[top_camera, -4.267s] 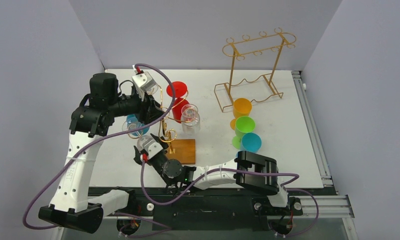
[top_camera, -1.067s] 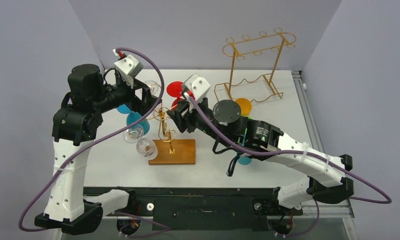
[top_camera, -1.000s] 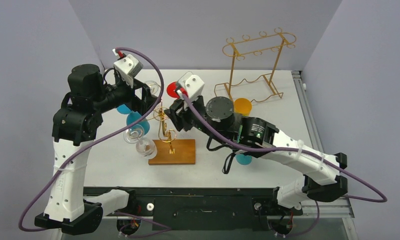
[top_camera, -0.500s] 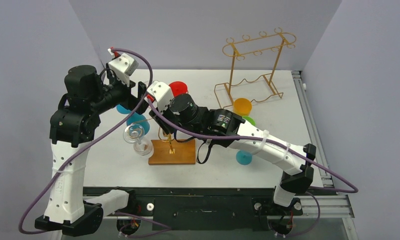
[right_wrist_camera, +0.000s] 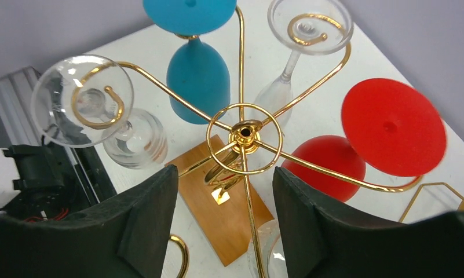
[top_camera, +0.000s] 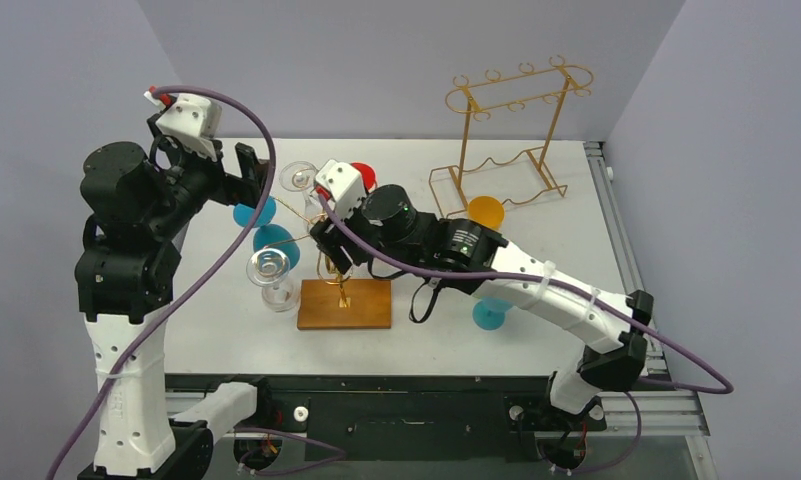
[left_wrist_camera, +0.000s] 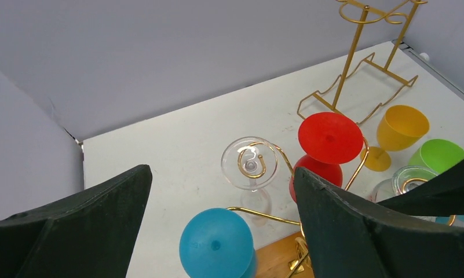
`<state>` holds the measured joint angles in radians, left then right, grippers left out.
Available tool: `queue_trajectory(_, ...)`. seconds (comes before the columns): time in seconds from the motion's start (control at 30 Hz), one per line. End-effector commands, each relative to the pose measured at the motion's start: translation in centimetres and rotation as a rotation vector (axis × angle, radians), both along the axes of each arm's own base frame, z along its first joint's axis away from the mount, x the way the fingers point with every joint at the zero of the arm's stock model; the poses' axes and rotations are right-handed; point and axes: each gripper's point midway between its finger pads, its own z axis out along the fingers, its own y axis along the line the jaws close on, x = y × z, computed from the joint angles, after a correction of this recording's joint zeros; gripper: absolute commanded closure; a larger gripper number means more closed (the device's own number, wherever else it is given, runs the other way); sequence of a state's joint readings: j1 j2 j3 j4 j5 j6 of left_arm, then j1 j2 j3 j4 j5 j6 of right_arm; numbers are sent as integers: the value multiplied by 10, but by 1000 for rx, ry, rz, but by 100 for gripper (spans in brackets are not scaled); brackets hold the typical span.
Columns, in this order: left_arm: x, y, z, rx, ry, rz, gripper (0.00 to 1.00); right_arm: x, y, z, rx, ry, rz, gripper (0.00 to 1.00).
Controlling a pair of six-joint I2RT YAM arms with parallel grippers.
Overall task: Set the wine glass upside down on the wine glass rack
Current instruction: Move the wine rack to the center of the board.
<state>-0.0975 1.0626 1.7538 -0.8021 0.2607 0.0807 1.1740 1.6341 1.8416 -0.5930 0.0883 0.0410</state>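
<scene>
The wine glass rack (top_camera: 344,300) is a gold wire tree on a brown wooden base, left of the table's middle. Upside down on its curled arms hang a clear wine glass (left_wrist_camera: 249,165) at the back, a blue one (right_wrist_camera: 197,69), a second clear one (right_wrist_camera: 81,98) and a red one (right_wrist_camera: 391,124). My left gripper (left_wrist_camera: 222,171) is open and empty, high and left of the rack (left_wrist_camera: 287,255). My right gripper (right_wrist_camera: 225,174) is open above the rack's hub (right_wrist_camera: 244,132). Part of another clear glass (right_wrist_camera: 267,249) shows between its fingers, which stand apart from it.
A taller gold wire frame rack (top_camera: 506,140) stands at the back right. A yellow glass (left_wrist_camera: 400,127) and a green one (left_wrist_camera: 438,153) stand right of the tree. The right forearm (top_camera: 516,275) stretches across the table's middle, with a blue glass foot (top_camera: 488,315) beneath it.
The left arm has drawn back up and to the left, away from the back clear glass, which stays on its arm. The right gripper has moved in over the rack and closed a little.
</scene>
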Motion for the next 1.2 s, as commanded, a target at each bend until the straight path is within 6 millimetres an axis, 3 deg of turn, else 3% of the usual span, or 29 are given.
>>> queue_trajectory(0.0, -2, -13, 12, -24, -37, -102, 13, -24, -31, 94, 274, -86, 12, 44)
queue_trajectory(0.03, -6, -21, 6, -18, -11, -161, 18, -30, -42, 99, 293, -94, 5, 46)
queue_trajectory(0.17, -25, -53, -19, -32, 103, -390, 26, -46, -68, 76, 285, -86, -47, 61)
queue_trajectory(0.37, -48, -76, -58, -3, 246, -576, 28, -66, -88, -24, 236, -8, -140, 100)
queue_trajectory(0.5, -58, -86, -80, 41, 316, -639, 32, -69, -84, -98, 233, 87, -184, 100)
queue_trajectory(0.7, -55, -86, -106, 101, 388, -624, 38, -69, -65, -175, 187, 91, -163, 100)
queue_trajectory(0.87, -47, -80, -115, 130, 388, -576, 44, -73, -45, -205, 180, 65, -90, 100)
queue_trajectory(1.17, -40, -88, -125, 104, 398, -597, 49, -68, -30, -249, 83, 15, -62, 100)
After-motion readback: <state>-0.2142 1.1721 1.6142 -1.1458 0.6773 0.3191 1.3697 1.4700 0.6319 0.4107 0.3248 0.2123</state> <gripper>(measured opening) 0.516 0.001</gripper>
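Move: The wooden base of the wine rack is what my right hand goes for, about 33 cm below, 2 cm ahead and 1 cm left; the rack's top ring is only some 3 cm ahead, 2 left and 3 below. From my left hand that ring lies about 9 cm right, 2 back and 15 below, while the hanging blue goblet is level ahead, 3 cm left and 21 below. I lift my right hand back and right off the rack's top while shutting its fingers, then plunge it some 32 cm to the near side of the wooden base, finishing with about 4 cm leftward along that side. My left hand swings right and down about 13 cm to the top ring, tipping down and turning some 30 degrees clockwise, its fingers narrowing to half open. ##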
